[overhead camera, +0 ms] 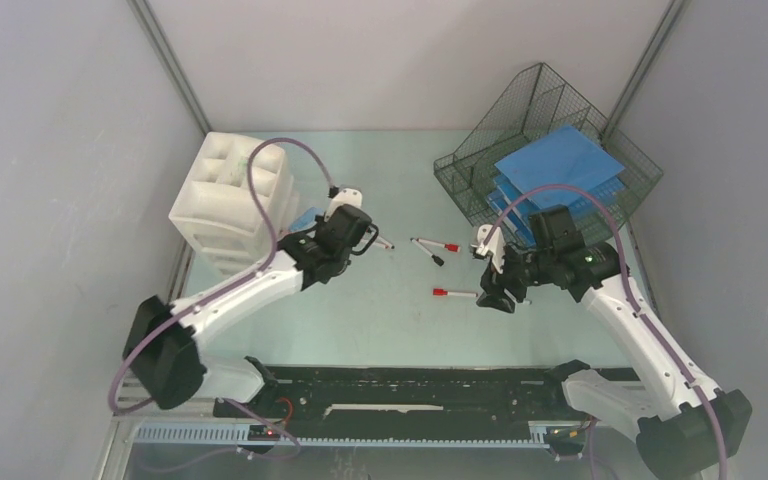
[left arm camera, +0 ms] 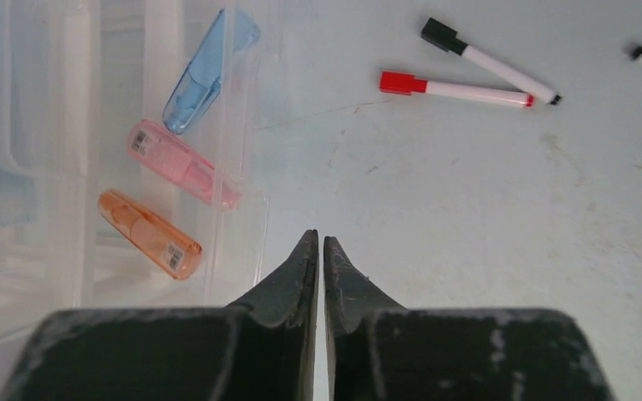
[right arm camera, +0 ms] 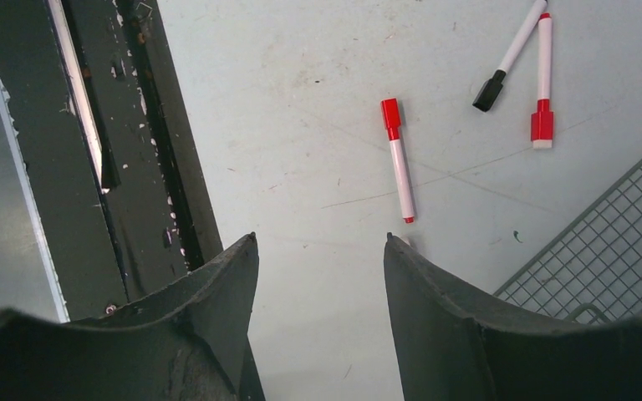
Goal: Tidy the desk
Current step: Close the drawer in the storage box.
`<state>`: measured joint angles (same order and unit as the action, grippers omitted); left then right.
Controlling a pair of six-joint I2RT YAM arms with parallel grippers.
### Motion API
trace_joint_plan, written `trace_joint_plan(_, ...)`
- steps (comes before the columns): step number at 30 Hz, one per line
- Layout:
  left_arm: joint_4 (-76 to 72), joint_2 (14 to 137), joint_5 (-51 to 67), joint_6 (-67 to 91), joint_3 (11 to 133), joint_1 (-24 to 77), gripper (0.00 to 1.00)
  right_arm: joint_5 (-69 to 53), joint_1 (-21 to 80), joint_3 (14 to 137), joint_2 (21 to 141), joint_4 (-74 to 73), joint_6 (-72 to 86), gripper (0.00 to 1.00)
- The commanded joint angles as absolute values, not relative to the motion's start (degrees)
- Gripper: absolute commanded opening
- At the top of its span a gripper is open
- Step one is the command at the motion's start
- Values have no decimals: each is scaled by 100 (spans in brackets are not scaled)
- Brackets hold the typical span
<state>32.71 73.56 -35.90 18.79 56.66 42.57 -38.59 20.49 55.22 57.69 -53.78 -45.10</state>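
Observation:
The desk [overhead camera: 380, 325] is a pale mint-green top. My left gripper [overhead camera: 368, 240] [left arm camera: 318, 238] hovers over it beside an open translucent drawer [left arm camera: 234, 167], jaws shut to a thin slit with nothing between them. A black-capped marker [left arm camera: 489, 63] and a red-capped marker [left arm camera: 456, 89] lie crossed ahead of it to the right. My right gripper [overhead camera: 495, 292] [right arm camera: 318, 238] is open and empty above the desk. Another red-capped marker [right arm camera: 399, 159] [overhead camera: 455, 294] lies just beyond its fingertips, and the crossed pair [overhead camera: 430, 247] lies farther off.
A white drawer unit [overhead camera: 230, 200] stands at back left; its drawer holds blue [left arm camera: 209, 71], pink [left arm camera: 182, 163] and orange [left arm camera: 149, 234] capsule-shaped items. A wire-mesh tray [overhead camera: 550, 150] with blue sheets [overhead camera: 560, 165] sits back right. A black rail [overhead camera: 410, 385] runs along the near edge.

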Motion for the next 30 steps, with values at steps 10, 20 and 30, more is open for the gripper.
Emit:
trace_joint_plan(10, 3313, 9259, -5186, 1421, 6438, 3477, 43, -3678, 2147, 5598, 5730, -5344, -4599, 64)
trace_joint_plan(20, 3381, 9571, -5373, 1357, 6700, 3041, 86, -3732, 2088, 5599, 5668, -5348, -4596, 64)
trace_joint_plan(30, 3316, 9153, -4782, 1239, 6680, 3005, 89, -3774, 2050, 5598, 5681, -5360, -4597, 64)
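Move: The open drawer of the storage box, with blue, pink and orange highlighters in it, has its middle some 11 cm ahead of the left hand, about 8 cm to its left and 12 cm below. The storage box stands about 12 cm farther left of that middle and 3 cm farther out. The red-capped marker lies about 10 cm ahead, 11 cm right and 15 cm below the left hand. From the right hand, the drawer is about 23 cm ahead, 56 cm left and 14 cm below. The open drawer's front is met from its outer side: the nearly shut left gripper dips forward and down about 5 cm beside it, then sweeps some 8 cm left towards the box, pushing the front inward while the fingers spread wide. The hand rolls left side up about 20 degrees and turns slightly counter-clockwise, then stops at the drawer fronts; exact finger contact there can't be made out. ##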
